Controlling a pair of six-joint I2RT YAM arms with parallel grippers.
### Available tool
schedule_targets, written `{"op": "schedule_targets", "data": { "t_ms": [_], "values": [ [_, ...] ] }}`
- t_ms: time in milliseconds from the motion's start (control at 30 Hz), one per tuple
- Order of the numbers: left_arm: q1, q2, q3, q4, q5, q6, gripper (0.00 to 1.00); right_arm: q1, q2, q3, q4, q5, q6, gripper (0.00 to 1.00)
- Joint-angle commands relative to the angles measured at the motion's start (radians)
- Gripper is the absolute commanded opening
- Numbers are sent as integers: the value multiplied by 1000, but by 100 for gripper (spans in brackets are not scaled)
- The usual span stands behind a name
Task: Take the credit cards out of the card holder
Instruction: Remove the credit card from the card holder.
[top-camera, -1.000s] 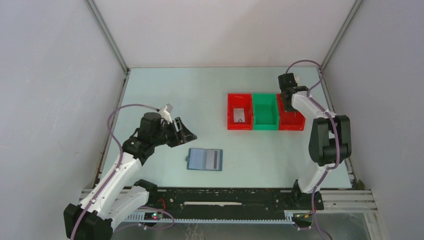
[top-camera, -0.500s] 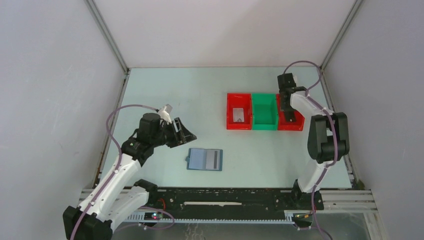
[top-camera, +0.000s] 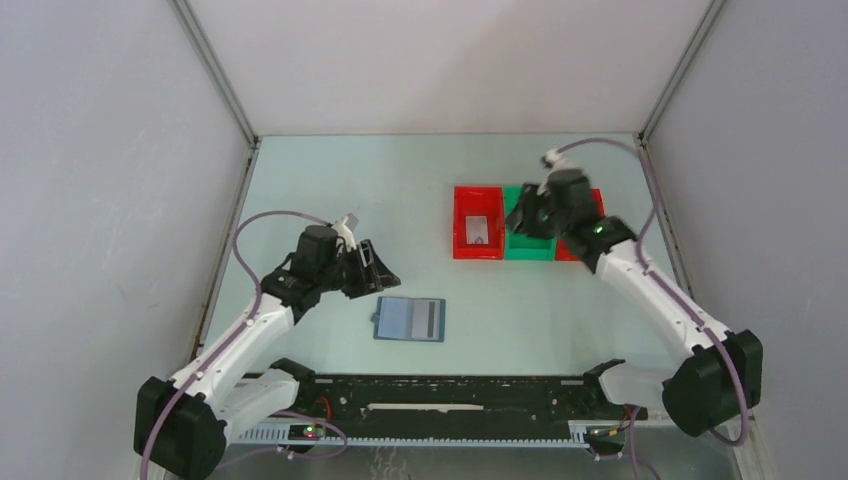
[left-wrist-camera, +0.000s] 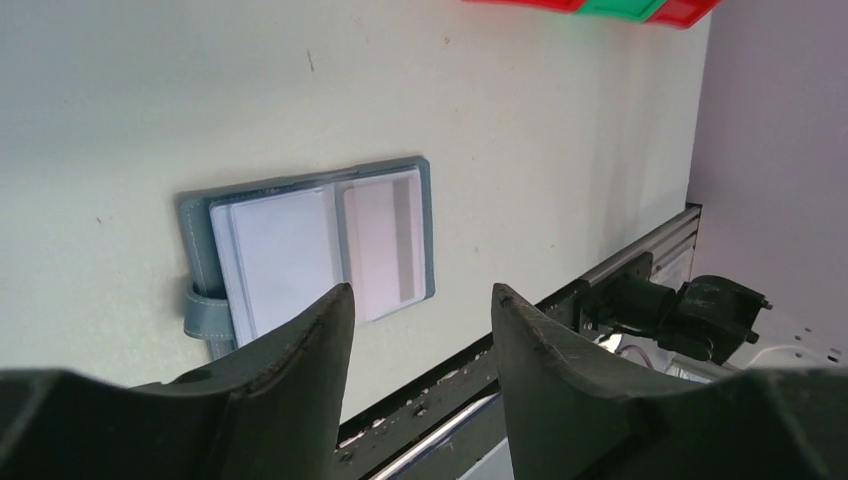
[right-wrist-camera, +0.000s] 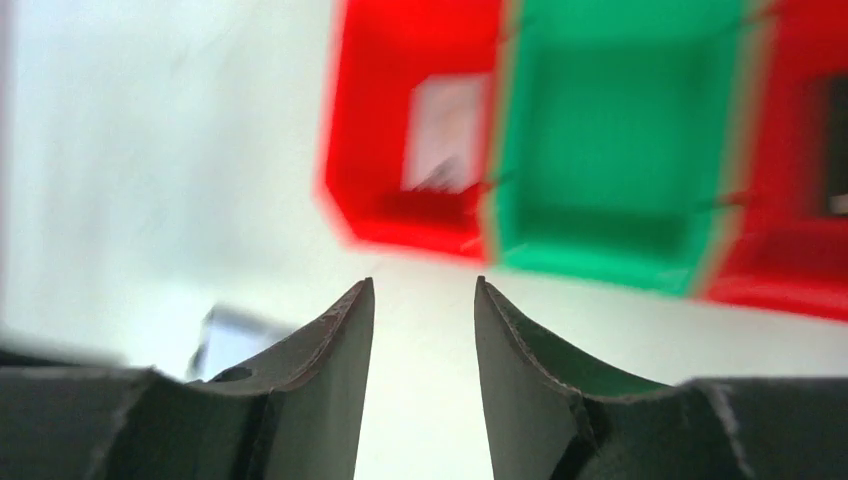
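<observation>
The card holder lies open and flat on the table near the front edge; in the left wrist view the card holder shows light inner pockets. A white credit card with a dark stripe sits in its right half, seen also as the striped card. My left gripper hovers just up and left of it, open and empty. My right gripper is over the green bin, open and empty. A grey card lies in the left red bin.
Three bins stand in a row at mid-right: the left red bin, a green bin and a right red bin partly hidden by my right arm. A dark shape lies in the right red bin. A black rail runs along the near edge.
The right arm has swung from the right red bin leftward over the green bin, and its jaws have opened. The left gripper has shifted slightly down and nearer the card holder.
</observation>
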Motion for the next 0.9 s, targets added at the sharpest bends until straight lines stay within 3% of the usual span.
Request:
{"op": "schedule_targets", "data": {
  "t_ms": [0, 133, 300, 867],
  "values": [
    [-23, 41, -31, 57, 16, -14, 58, 243, -3, -219, 210, -270, 306, 50],
    [-24, 84, -55, 65, 2, -10, 58, 426, 57, -329, 386, -262, 474, 50],
    [-24, 166, -100, 84, -45, -26, 57, 532, 159, -384, 537, -261, 612, 50],
    [-22, 301, -207, 239, -48, -59, 57, 561, 344, -384, 628, -263, 651, 49]
  ]
}}
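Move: The card holder lies open near the front of the table. Its right page is about 16 cm back, 24 cm left and 20 cm below the right hand; the left page is another 8 cm left of that. The left red box is some 11 cm ahead and 10 cm left of the right hand, the green box 11 cm ahead and 3 cm right. From the left hand, the left page is 2 cm back, 2 cm right, 13 cm down; the right page is 8 cm farther right. The right hand sweeps off the boxes in one fast diagonal, about 22 cm left and 16 cm back and down, swinging counter-clockwise, tipping its half-open fingers some 30 degrees further down and rolling its left side up, then eases lower over the holder's right page. Meanwhile the left hand sinks about 11 cm nearly straight down towards the left page, its fingers tipping down and staying open; no touch by either hand can be made out. ##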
